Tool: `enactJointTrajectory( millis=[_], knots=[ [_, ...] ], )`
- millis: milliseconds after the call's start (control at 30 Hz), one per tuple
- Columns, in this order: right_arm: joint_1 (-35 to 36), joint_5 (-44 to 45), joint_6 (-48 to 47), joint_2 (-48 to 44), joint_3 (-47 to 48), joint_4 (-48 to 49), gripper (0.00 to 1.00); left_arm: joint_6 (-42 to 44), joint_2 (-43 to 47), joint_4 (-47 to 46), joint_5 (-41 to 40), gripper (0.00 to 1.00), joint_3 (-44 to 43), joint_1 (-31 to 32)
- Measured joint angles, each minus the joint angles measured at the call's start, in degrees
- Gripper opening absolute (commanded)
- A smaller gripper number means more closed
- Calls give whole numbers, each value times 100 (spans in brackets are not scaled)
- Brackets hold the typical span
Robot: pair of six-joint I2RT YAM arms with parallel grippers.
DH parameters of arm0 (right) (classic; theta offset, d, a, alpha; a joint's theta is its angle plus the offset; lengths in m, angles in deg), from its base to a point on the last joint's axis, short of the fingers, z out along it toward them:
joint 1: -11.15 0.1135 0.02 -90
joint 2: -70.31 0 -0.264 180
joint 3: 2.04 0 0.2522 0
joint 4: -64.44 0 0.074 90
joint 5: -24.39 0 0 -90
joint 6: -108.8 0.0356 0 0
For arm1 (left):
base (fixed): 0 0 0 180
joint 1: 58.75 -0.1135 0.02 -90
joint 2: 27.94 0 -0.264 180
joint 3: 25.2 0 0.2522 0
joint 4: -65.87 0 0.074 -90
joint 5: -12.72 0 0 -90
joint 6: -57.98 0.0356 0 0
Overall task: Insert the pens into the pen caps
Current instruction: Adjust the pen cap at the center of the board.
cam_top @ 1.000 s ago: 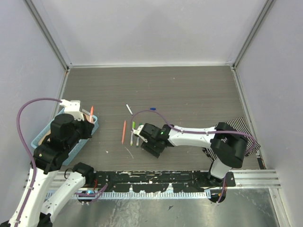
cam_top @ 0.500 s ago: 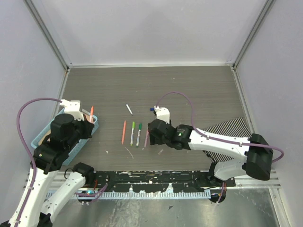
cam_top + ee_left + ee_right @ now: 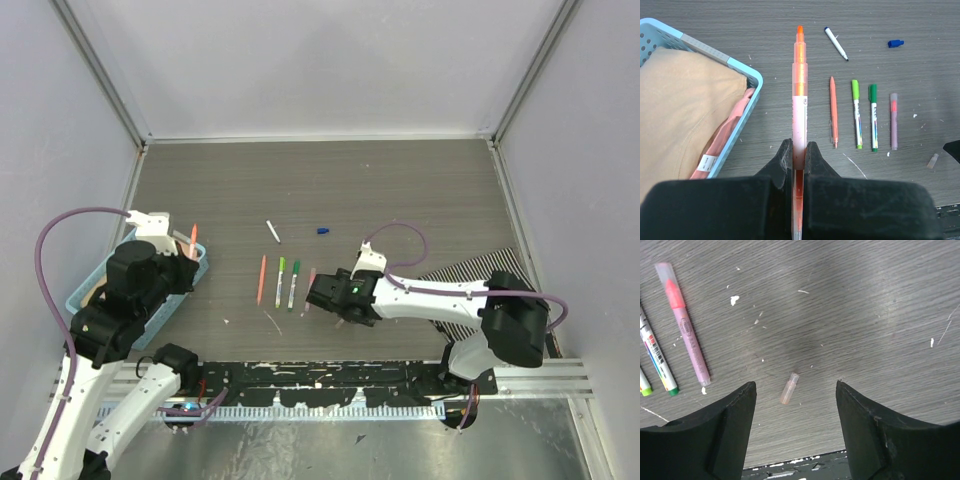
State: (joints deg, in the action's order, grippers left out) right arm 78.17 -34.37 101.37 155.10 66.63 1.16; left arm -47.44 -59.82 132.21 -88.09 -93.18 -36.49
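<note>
My left gripper (image 3: pixel 799 152) is shut on an orange pen (image 3: pixel 799 95), which sticks out ahead of the jaws above the table (image 3: pixel 193 238). Four pens lie side by side: orange (image 3: pixel 833 111), light green (image 3: pixel 856 112), dark green (image 3: pixel 873 116) and pink (image 3: pixel 893 120). Farther back lie a white pen (image 3: pixel 836 43) and a blue pen cap (image 3: pixel 895 43). My right gripper (image 3: pixel 794 385) is open, low over the table. A tiny clear pink pen cap (image 3: pixel 789 388) lies between its fingers, untouched. The pink pen (image 3: pixel 684 325) lies to its left.
A light blue basket (image 3: pixel 80 295) holding beige cloth sits at the left, under my left arm. A black-and-white striped cloth (image 3: pixel 490 270) lies at the right. The black rail at the table's near edge (image 3: pixel 790 472) runs just behind the right fingers.
My right gripper has left the pink pen lying beside the green ones, moved right and towards the near edge over the small pink cap, and opened wider. The left arm has not moved.
</note>
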Motion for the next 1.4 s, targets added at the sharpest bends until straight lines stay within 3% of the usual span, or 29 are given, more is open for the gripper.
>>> enactJointTrajectory(
  millis=[867,1200,1267,1333,1400],
  knots=[
    [-2,-649,483,855,-4,345,55,0,61,0,-2,0,2,0],
    [-2,-785,437,1012,4,446,37,0,68,0,-4,0,2,0],
    [-2,-785,428,1012,4,452,29,0,68,-2,-2,0,2,0],
    [-2,-793,402,1014,4,479,14,0,68,0,-4,0,2,0],
    [-2,-804,356,1016,0,540,10,0,68,0,-2,0,2,0]
  ],
)
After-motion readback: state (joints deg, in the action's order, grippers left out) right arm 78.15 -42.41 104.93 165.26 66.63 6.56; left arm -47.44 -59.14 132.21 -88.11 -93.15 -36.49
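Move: The small clear pen cap on the board lies roughly 2 cm back and 2 cm left of the right hand, and about 6 cm below it. From the same hand the purple pen is some 7 cm ahead and 11 cm left, and the green marker about 8 cm ahead and 15 cm left, both also 6 cm down. From the left hand the cap is about 33 cm right, 5 cm back and 23 cm down. Sinking about 5 cm onto the small clear cap, the right hand also drifts some 2 cm left and 2 cm back, its fingers tipping roughly 10 degrees further down. The wide-open fingers narrow slowly on the way, then close quickly once the hand is down at the board, bringing a tip to either side of the cap to pinch it. ##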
